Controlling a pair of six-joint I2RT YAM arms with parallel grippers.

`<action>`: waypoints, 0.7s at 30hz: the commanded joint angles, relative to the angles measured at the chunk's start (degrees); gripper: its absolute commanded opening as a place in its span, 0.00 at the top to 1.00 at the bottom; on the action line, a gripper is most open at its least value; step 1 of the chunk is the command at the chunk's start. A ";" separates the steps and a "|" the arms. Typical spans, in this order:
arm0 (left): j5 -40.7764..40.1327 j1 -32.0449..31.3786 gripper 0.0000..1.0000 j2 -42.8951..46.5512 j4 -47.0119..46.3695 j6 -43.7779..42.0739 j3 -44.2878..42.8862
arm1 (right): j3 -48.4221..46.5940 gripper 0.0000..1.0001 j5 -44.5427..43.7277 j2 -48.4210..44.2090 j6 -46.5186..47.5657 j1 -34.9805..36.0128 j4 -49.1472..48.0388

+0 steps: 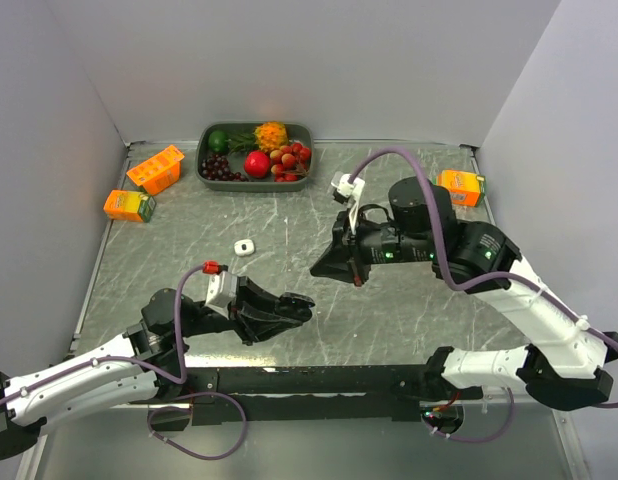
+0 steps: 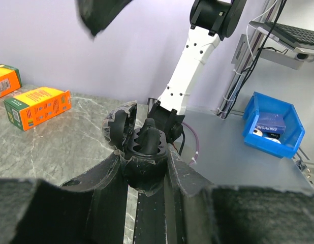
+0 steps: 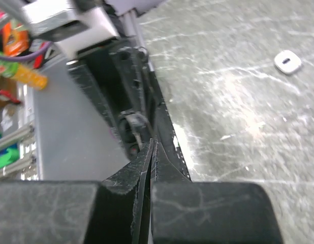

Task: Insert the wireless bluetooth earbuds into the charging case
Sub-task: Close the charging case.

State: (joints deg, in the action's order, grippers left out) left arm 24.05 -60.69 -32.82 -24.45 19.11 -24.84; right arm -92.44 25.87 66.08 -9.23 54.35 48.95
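My left gripper (image 1: 289, 305) is shut on the black charging case (image 2: 144, 165), which it holds high over the table's near middle with the lid (image 2: 116, 127) hinged open. A glossy black earbud (image 2: 153, 133) stands in one socket of the case. In the left wrist view the left gripper (image 2: 145, 152) clamps the case body from both sides. My right gripper (image 1: 321, 268) hangs just above and to the right of the case, shut with nothing between its fingers; in the right wrist view the right gripper (image 3: 152, 145) shows its jaws pressed together. A small white object (image 1: 244, 246) (image 3: 288, 62) lies on the table.
A grey tray (image 1: 202, 150) of fruit sits at the back. Orange cartons lie at the far left (image 1: 129, 205) (image 1: 156, 168) and far right (image 1: 461, 186); two show in the left wrist view (image 2: 37, 107) (image 2: 4, 81). A blue bin (image 2: 274, 127) stands off the table.
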 commanded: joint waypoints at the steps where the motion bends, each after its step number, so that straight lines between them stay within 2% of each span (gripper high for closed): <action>1: -1.38 -0.22 0.99 0.56 -1.30 -1.01 -0.56 | 3.66 1.00 -6.18 1.59 -2.80 -0.03 -0.43; 21: -5.24 -0.31 0.99 -1.11 -3.24 -1.62 -0.65 | 4.47 1.00 -2.14 3.26 -0.17 4.62 -0.26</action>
State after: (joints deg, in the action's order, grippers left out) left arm 21.04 -60.69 -34.13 -24.53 18.65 -24.82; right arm -86.94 22.81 70.54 -10.55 57.56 49.10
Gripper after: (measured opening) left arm 0.323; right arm 0.007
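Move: My left hand already grips the open black charging case, its body about 1 cm to the right of my left hand, level in reach and height. Its raised lid is some 2 cm ahead, 2 cm to the right and 1 cm above that hand. From my right hand, shut and empty, the lid lies roughly 1 cm back, 4 cm left and 7 cm below, and the case body about 3 cm back, 5 cm left and 8 cm below. Nothing else stands close. I drop my closed right fingers about 6 cm, edging forward and a little left to come in front of the open lid, then draw them back some 2 cm against its front, pushing it towards the case body. My right wrist tips about 10 degrees on the way down. My left hand keeps its grip and brings the case forward about 1 cm to meet them. ##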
